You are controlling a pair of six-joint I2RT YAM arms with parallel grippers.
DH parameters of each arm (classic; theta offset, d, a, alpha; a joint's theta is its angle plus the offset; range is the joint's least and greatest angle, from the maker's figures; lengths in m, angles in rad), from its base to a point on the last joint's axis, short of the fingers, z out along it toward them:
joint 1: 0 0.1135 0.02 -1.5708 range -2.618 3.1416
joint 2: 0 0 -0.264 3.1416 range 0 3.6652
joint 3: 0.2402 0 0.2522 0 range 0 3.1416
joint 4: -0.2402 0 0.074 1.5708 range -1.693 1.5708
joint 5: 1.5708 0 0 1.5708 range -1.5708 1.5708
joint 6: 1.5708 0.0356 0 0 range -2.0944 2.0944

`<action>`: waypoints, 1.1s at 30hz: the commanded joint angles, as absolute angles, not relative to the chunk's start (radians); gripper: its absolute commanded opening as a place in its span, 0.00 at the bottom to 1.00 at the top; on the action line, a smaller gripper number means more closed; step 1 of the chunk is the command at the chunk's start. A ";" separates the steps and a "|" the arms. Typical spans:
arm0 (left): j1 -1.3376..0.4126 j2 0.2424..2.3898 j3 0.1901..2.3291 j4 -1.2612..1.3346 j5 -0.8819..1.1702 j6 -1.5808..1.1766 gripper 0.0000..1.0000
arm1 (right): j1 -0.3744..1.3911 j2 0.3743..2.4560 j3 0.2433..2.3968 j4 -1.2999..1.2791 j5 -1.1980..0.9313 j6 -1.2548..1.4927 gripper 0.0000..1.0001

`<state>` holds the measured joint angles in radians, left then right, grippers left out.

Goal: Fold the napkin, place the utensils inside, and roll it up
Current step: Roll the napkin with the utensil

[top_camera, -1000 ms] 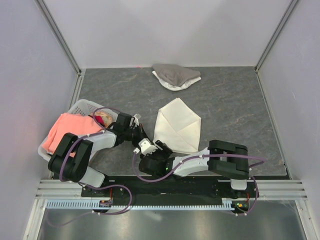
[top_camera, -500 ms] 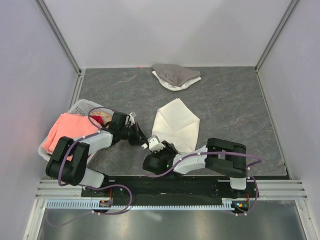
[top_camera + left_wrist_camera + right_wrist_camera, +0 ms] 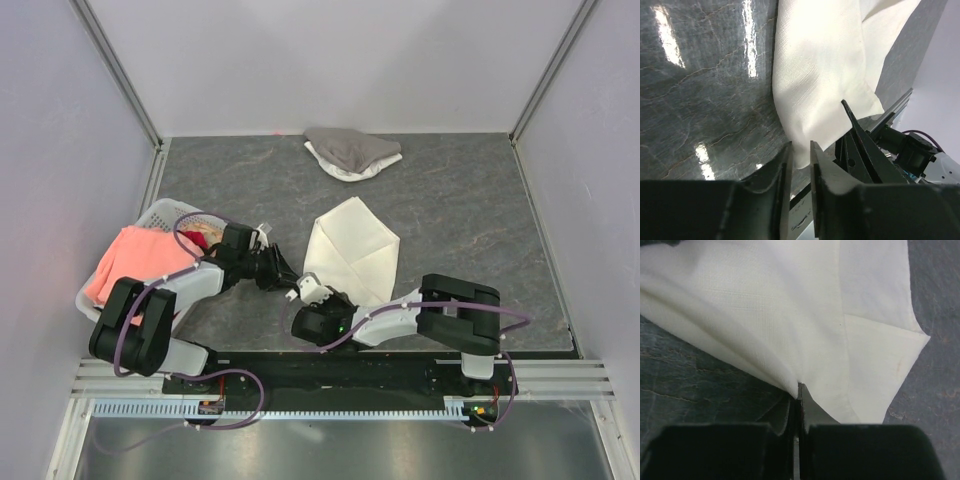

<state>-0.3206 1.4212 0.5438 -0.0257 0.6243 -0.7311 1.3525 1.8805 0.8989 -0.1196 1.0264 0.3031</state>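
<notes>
The napkin (image 3: pixel 352 250) is a cream-white cloth lying part-folded on the grey table, also seen in the left wrist view (image 3: pixel 820 65) and the right wrist view (image 3: pixel 790 300). My right gripper (image 3: pixel 308 288) is on its near edge, right of the near-left corner. In the right wrist view the right gripper (image 3: pixel 799 386) is shut on the napkin's edge, and the cloth puckers at the tips. My left gripper (image 3: pixel 284 281) is just left of that corner. Its jaws (image 3: pixel 800 146) stand a narrow gap apart, with the napkin's tip in line with the gap. The utensils are out of view.
A grey-and-white cloth heap (image 3: pixel 350 152) lies at the back of the table. A white basket (image 3: pixel 160 215) holding a salmon-pink cloth (image 3: pixel 135 262) sits at the left edge, close to the left arm. Enclosure walls stand on three sides.
The right gripper has closed on the napkin's near edge, right of the near-left corner. The left gripper's jaws, shut before, have parted slightly. The right wrist shifted a little to the right, and the left one slightly left and back.
</notes>
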 commanded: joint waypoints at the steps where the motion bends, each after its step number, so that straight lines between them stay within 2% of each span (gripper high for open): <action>1: -0.316 1.323 0.534 -0.023 0.560 -0.687 0.41 | 1.315 1.804 0.887 -0.129 0.832 0.242 0.00; 3: -0.314 1.287 0.517 -0.023 0.520 -0.683 0.53 | 1.290 1.778 0.903 -0.152 0.764 0.232 0.00; 6: -0.318 1.226 0.486 -0.026 0.457 -0.683 0.63 | 1.253 1.752 0.940 -0.210 0.646 0.219 0.00; 10: -0.328 1.164 0.442 -0.026 0.393 -0.673 0.65 | 1.180 1.741 0.995 -0.299 0.442 0.216 0.00; 14: -0.363 1.112 0.416 -0.025 0.335 -0.632 0.66 | 1.068 1.755 1.051 -0.371 0.153 0.210 0.00; 28: -0.546 1.025 0.374 0.032 0.172 -0.496 0.74 | 0.865 1.936 1.267 -0.627 -0.363 0.173 0.00; 33: -0.610 1.019 0.362 0.034 0.086 -0.451 0.77 | 0.801 1.988 1.278 -0.627 -0.437 0.178 0.00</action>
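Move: Between the left fingertips, just loosening, lies the napkin's near left corner; the napkin's middle is roughly 7 cm ahead and 11 cm to the right of that hand, some 3 cm lower. The right hand already pinches the napkin's near edge, with the middle about 8 cm ahead, 3 cm to its right and barely below. The laundry basket's middle lies about 27 cm left and 2 cm ahead of the left hand. Keeping its shut grip on the near edge, the right hand tips over from pointing mostly forward to pointing nearly straight down, some 65 degrees, while edging about 3 cm left, to turn the cloth into the roll. The left fingers open wide and come free of the corner; that hand first lifts about 2 cm and shifts left, then draws back some 3 cm as its fingers swing more forward. ##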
